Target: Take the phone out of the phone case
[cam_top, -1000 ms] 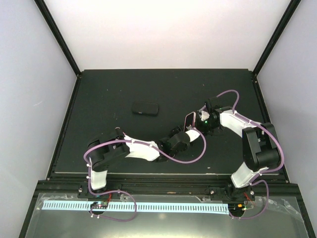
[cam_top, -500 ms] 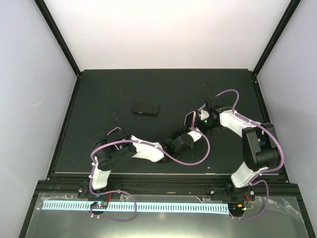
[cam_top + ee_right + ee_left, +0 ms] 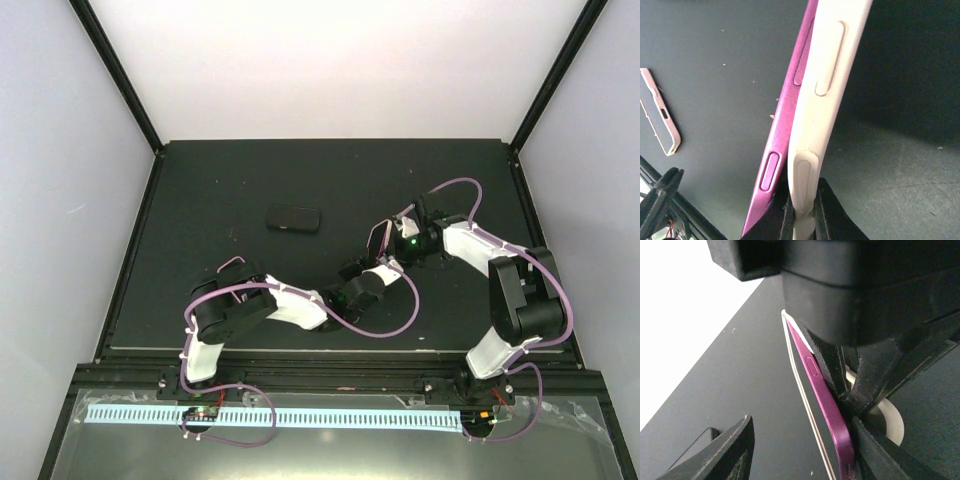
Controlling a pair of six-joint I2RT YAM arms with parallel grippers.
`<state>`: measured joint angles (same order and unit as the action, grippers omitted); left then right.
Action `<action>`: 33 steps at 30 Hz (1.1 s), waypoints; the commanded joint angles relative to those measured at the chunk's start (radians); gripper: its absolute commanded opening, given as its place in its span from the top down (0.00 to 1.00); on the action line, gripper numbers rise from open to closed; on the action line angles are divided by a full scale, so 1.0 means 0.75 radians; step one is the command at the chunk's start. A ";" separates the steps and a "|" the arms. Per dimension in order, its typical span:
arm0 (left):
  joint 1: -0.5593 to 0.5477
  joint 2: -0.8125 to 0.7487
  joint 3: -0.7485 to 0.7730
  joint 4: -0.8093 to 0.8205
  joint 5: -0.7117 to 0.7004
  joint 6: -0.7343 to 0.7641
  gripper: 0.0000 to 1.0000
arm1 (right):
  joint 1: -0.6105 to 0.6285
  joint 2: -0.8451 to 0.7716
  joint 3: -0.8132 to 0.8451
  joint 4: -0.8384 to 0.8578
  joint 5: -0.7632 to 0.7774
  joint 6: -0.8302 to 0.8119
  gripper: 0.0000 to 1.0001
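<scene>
The phone (image 3: 785, 125), with a magenta metal edge, stands on its side between my two arms, seen in the top view as a thin strip (image 3: 383, 240). The cream phone case (image 3: 835, 60) lies against its right side, and the phone's edge has come away from the case wall. My right gripper (image 3: 802, 192) is shut on the case's wall. My left gripper (image 3: 802, 432) straddles the phone (image 3: 825, 400): the right finger (image 3: 880, 455) rests against the magenta edge, and the left finger (image 3: 720, 455) stands apart with a clear gap.
A second dark handset (image 3: 293, 218) lies flat on the black table (image 3: 220, 180) behind and to the left. A separate empty pink frame (image 3: 660, 112) shows in the right wrist view. Purple cables loop off both arms.
My left gripper has narrowed and slid forward around the phone, its elbow swinging right. The right gripper and the case have shifted slightly left and away.
</scene>
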<state>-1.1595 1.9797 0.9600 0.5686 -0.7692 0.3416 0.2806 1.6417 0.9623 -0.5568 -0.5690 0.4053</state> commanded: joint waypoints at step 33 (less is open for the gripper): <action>0.060 -0.628 -0.260 -0.356 0.005 -0.508 0.99 | 0.002 -0.322 -0.034 -0.048 0.454 -0.121 0.99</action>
<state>-1.1389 1.6333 0.8127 0.4328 -0.6144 0.0620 0.3489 1.4101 0.9569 -0.5697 -0.5877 0.3866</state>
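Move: Sticking partway out of the case, the tilted phone has its near end between the left hand's half-open fingers. Its middle is about 5 cm ahead of them, 2 cm right and 4 cm higher. The right hand grips the case; the phone's middle is about 2 cm ahead of it, 3 cm left and 6 cm up. From the left hand, the black box lies 12 cm ahead, 16 cm left, and the second phone 28 cm left, 4 cm back, both about 9 cm below. Closing on the phone's near end almost in place, the left fingers pinch it while the right hand keeps its grip on the case. Both hands then rise about 7 cm, drifting left and a little back; the left draws slightly farther back than the right and rolls its left side down some 20 degrees, while the right's fingertips swing forward. ##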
